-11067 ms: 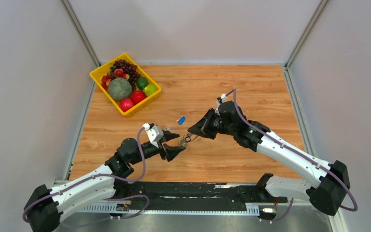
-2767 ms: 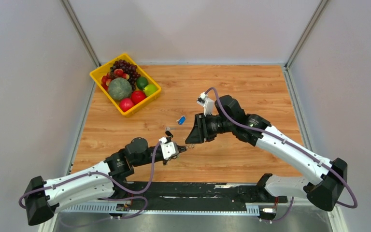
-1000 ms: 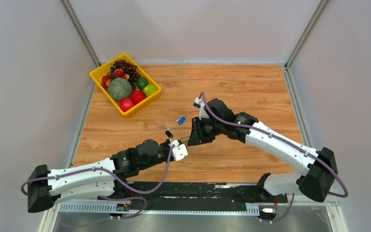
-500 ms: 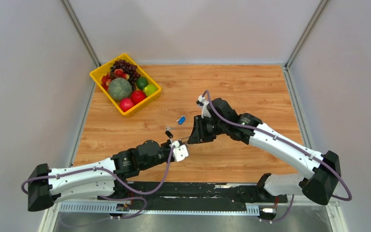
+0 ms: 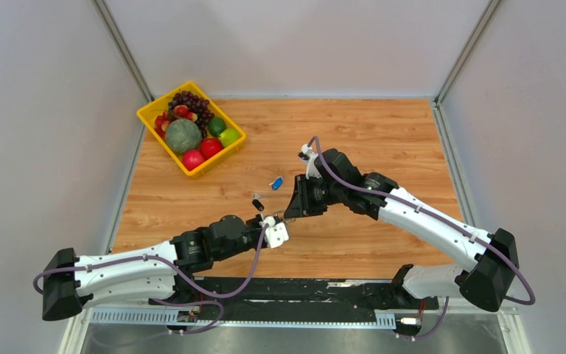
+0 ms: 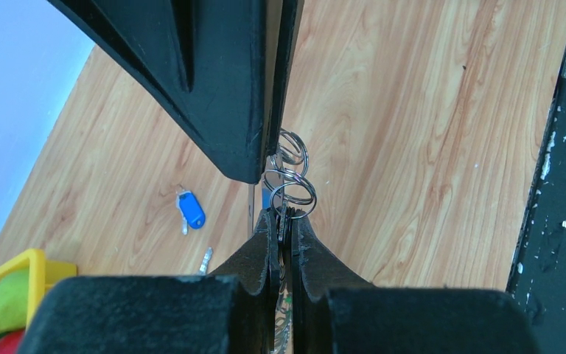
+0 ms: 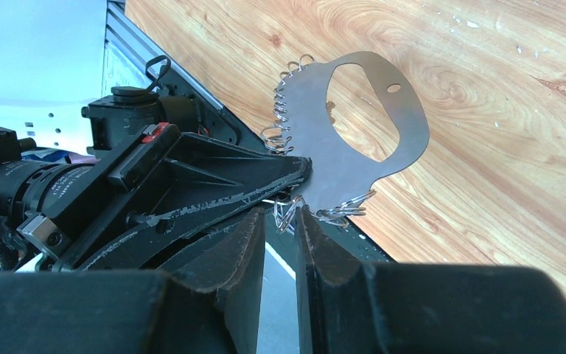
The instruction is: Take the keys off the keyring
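The keyring (image 7: pixel 361 140) is a flat silver plate with a large hole and small wire rings along its edge. It hangs above the table between the two arms. My left gripper (image 6: pixel 284 217) is shut on its edge, and rings (image 6: pixel 291 184) stick out past the tips. My right gripper (image 7: pixel 280 214) faces it tip to tip, its jaws a narrow gap apart around one small ring (image 7: pixel 286 214). Loose keys lie on the table: a blue-tagged one (image 5: pixel 276 181) and a black-headed one (image 5: pixel 257 204). In the top view both grippers (image 5: pixel 271 220) (image 5: pixel 290 212) meet mid-table.
A yellow basket (image 5: pixel 149 112) of fruit stands at the back left of the wooden table. Grey walls close in both sides and the back. A black rail (image 5: pixel 302 291) runs along the near edge by the arm bases.
My right gripper's jaws have widened around the small ring and the arm has shifted slightly. The left gripper has turned and shut on the plate.
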You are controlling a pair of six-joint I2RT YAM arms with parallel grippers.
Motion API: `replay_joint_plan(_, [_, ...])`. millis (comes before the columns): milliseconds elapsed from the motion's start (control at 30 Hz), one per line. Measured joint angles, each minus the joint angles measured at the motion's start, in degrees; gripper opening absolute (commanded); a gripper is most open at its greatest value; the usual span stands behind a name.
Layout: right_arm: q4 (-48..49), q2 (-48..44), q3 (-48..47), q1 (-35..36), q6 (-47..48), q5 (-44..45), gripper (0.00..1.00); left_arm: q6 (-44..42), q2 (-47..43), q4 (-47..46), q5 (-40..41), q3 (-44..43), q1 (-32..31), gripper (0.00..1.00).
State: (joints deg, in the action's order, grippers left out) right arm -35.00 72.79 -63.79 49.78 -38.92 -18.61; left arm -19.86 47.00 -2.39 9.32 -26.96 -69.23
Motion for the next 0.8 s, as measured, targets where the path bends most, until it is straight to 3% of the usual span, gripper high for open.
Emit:
replay_joint_plan(333, [0.39, 1.57, 0.24, 0.0, -0.24, -1.07, 0.22, -0.96, 1.99, 0.02, 1.51, -1.38, -1.25, 0.0])
replay_joint_plan(600, [1.46, 1.77, 1.14, 0.0, -0.48, -1.6, 0.01, -1.4, 2.47, 0.66, 2.43, -1.53, -1.62, 0.0])
replay_joint_plan(800, [1.46, 1.79, 1.16, -0.11, -0.52, -1.31, 0.0, -1.51, 2.49, 1.31, 3.28, -1.53, -1.68, 0.0])
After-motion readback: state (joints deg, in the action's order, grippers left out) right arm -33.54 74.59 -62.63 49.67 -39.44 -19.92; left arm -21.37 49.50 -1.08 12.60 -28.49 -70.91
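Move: The small ring I want on the metal keyring plate is almost between my open right fingers, about 1 cm below and 1 cm left of them. The plate's body hangs some 5 cm lower and 2 cm to the left. On the table 18 cm below lie the black key, about 11 cm ahead and 8 cm left, and the blue key, 18 cm ahead and 3 cm left. From my left hand, the ring sits about 2 cm right and 1 cm ahead. I ease my right fingertips about 1.5 cm down and a touch left, over the ring at the plate's edge, then, nearly still, shut them fully from a quarter-open gap to pinch the ring's thin wire beside my left fingertips. My left hand stays in place throughout, keeping its grip on the plate, with only a few degrees of tilt. ##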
